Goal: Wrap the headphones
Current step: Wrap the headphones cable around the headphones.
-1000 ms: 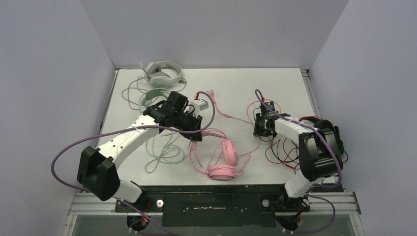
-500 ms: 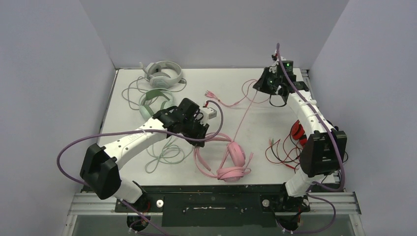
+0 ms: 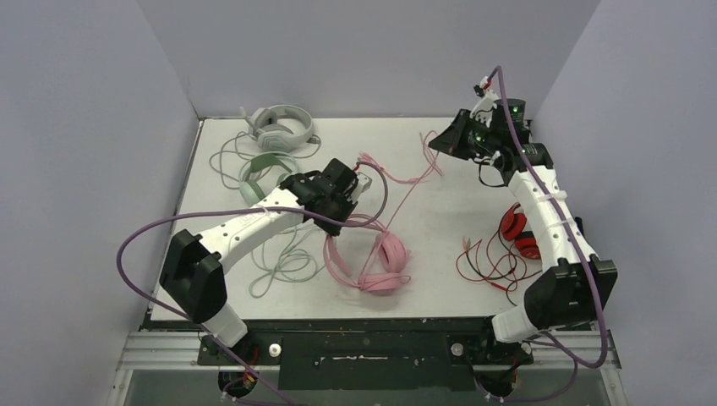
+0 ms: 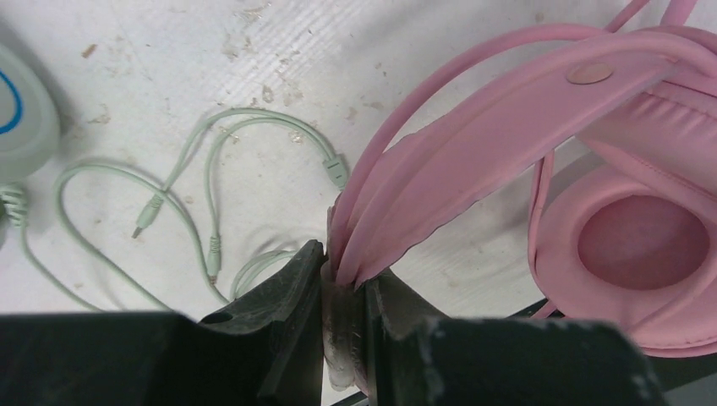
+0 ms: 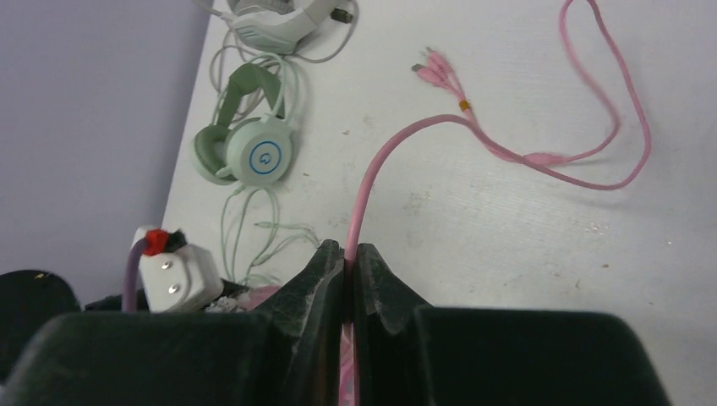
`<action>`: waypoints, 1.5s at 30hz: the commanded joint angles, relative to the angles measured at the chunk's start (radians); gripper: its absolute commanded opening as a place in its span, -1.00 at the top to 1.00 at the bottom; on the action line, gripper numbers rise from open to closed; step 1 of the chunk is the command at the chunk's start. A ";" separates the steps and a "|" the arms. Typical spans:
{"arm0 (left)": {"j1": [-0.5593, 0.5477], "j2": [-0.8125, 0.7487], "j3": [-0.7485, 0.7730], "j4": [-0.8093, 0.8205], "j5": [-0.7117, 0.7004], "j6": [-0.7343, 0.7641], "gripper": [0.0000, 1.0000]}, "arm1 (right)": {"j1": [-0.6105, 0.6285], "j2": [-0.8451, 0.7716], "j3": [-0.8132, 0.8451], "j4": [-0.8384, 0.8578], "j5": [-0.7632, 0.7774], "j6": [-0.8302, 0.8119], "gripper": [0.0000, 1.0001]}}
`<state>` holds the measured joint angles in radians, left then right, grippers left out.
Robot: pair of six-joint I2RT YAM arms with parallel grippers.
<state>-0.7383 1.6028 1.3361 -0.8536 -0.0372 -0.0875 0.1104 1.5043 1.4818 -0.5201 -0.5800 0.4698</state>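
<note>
My left gripper [image 3: 353, 216] is shut on the headband [image 4: 473, 161] of the pink headphones [image 3: 380, 262] near the table's middle; in the left wrist view [image 4: 342, 271] the band is pinched between the jaws, with a pink cup [image 4: 643, 245] to the right. My right gripper [image 3: 435, 144] is raised at the back right and shut on the pink cable [image 5: 397, 139], which runs to its plugs [image 5: 435, 68]. The right wrist view [image 5: 349, 249] shows the cable between the jaws. The mint headphones [image 3: 262, 173] and the grey-white headphones [image 3: 279, 127] lie at the back left.
A red headset [image 3: 516, 230] with a loose red cable [image 3: 486, 262] lies at the right edge. Mint cable loops [image 3: 283, 262] spread over the left front, also seen under my left gripper [image 4: 194, 169]. Walls close in the table on three sides.
My right gripper has swung from the table's middle right up to the back right, drawing the pink cable with it. My left gripper has shifted the pink headphones slightly back and turned them.
</note>
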 commanded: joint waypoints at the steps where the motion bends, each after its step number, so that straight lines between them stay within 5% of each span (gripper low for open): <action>1: -0.025 0.043 0.141 -0.051 -0.158 -0.067 1.00 | -0.008 -0.117 -0.055 0.120 -0.132 0.080 1.00; 6: -0.025 0.127 0.288 -0.129 -0.442 -0.157 1.00 | -0.007 -0.186 -0.119 0.182 -0.215 0.156 1.00; 11: -0.023 0.141 0.368 -0.097 -0.583 -0.233 1.00 | -0.004 -0.236 -0.115 0.136 -0.237 0.154 1.00; 26: -0.013 -0.008 0.339 0.234 -1.105 -0.488 1.00 | 0.077 -0.423 -0.435 0.187 -0.227 0.265 0.98; 37: -0.004 -0.197 0.055 0.607 -0.898 -0.688 1.00 | 0.270 -0.483 -0.774 0.492 -0.119 0.479 0.81; 45: -0.002 -0.281 -0.044 0.701 -0.760 -0.642 1.00 | 0.276 -0.456 -0.832 0.568 -0.064 0.444 0.22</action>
<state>-0.7467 1.4281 1.2842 -0.3813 -0.8463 -0.6777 0.3813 1.0462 0.6464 -0.0521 -0.6823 0.9337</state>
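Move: The pink headphones, held by the headband in the left gripper, have their middle about 9 cm right and 7 cm back of the left hand, some 3 cm lower. From the right hand, which holds the pink cable taut, they lie roughly 20 cm back, 10 cm left and 20 cm down. The green headphones are about 16 cm left and 12 cm ahead of the left hand; the green cable is 11 cm left and 8 cm back of it. Bring the left gripper about 11 cm forward and 14 cm up, cresting slightly higher, keeping its pinch on the headband while turning it counter-clockwise some 55 degrees and tipping the fingers forward, so the cups swing away from the base. Meanwhile take the right gripper, cable pinched, some 17 cm back and 8 cm left, rising a little before sinking; near the end open its fingers and let the cable go. ##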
